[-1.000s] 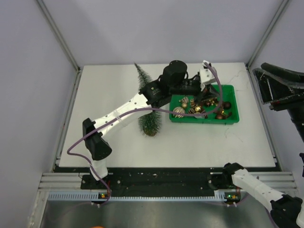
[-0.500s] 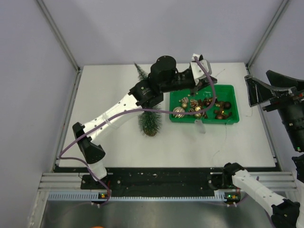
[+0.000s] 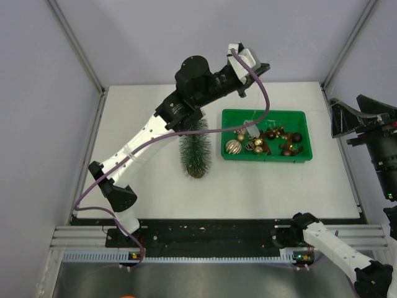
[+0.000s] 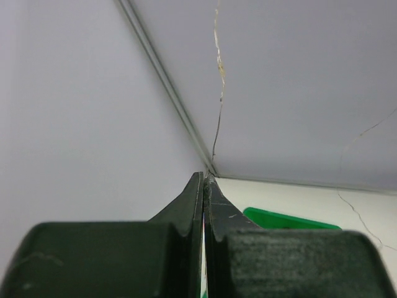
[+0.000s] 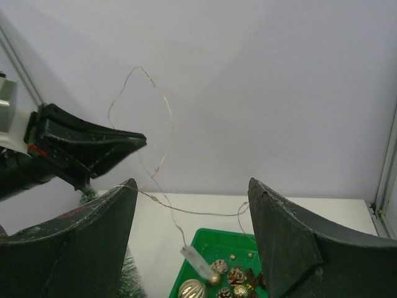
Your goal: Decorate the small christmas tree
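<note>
The small christmas tree [image 3: 196, 152] stands upright on the white table, left of the green tray; my left arm hides its top. Raised high over the table's far edge, my left gripper [image 3: 265, 66] [image 4: 205, 177] is shut on a thin light wire [image 4: 218, 93] [image 5: 162, 112]. A small clear pack [image 3: 254, 128] [image 5: 197, 261] dangles from the wire above the tray. My right gripper [image 3: 335, 118] [image 5: 192, 183] hovers open at the right, facing the wire, which runs across between its fingertips. The right wrist view shows the tree's edge [image 5: 129, 280] low on the left.
The green tray [image 3: 267, 115] [image 5: 206, 238] [image 4: 291, 220] holds gold balls, pine cones and dark ornaments. Enclosure walls stand close behind and on both sides. The left arm's cable [image 3: 263, 105] loops over the tray's back.
My left gripper rose and swung back-left with the wire, so the clear pack lifted from in front of the tray to above it. The right gripper opened wider and shifted slightly.
</note>
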Action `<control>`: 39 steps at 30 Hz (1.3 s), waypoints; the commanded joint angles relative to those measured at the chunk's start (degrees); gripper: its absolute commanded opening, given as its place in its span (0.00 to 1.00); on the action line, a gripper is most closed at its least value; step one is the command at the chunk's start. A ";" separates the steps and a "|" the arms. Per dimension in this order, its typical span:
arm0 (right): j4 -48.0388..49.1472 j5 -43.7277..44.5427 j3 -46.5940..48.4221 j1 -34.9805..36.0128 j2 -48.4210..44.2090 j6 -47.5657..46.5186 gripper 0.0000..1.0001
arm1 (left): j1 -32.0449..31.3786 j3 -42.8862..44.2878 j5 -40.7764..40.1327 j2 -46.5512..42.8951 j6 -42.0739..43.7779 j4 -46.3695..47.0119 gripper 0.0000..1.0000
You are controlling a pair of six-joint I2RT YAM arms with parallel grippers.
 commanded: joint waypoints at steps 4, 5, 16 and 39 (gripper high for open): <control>1.01 1.37 -1.94 0.47 0.84 -3.13 0.85 | 2.40 6.00 -1.20 -0.46 2.58 4.01 0.00; 1.10 0.93 -2.47 0.47 1.28 -3.48 0.87 | 2.66 6.00 -1.19 -0.64 3.02 3.92 0.00; 10.05 0.93 -19.32 0.47 0.85 -6.38 0.96 | 3.81 6.44 -2.77 -1.17 7.07 4.62 0.00; 10.34 7.25 -16.26 0.47 -7.24 -9.02 0.99 | 4.86 9.77 -16.48 2.16 13.05 16.13 0.00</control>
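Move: A strand of the light string crosses right at my open right fingertips, about 2 cm ahead of the grip point. The tray lies some 33 cm ahead, 3 cm left and 54 cm below that hand. My left hand still holds the wire: the tree's middle is roughly 20 cm to its left, level fore-and-aft and 29 cm below, the battery box dangles about 23 cm straight under it, and the tray is 18 cm ahead, 14 cm right, 50 cm down. To shed the wire, I spread my right fingers fully and dip that hand some 15 cm down and 9 cm forward towards the tray, tipping it downward, then swing it back up and back, ending only a few centimetres below its start. My left hand keeps its pinch on the wire and draws it up, left and forward, about 10 cm in all, in two pulls with a pause between, its fingers swinging counter-clockwise. ##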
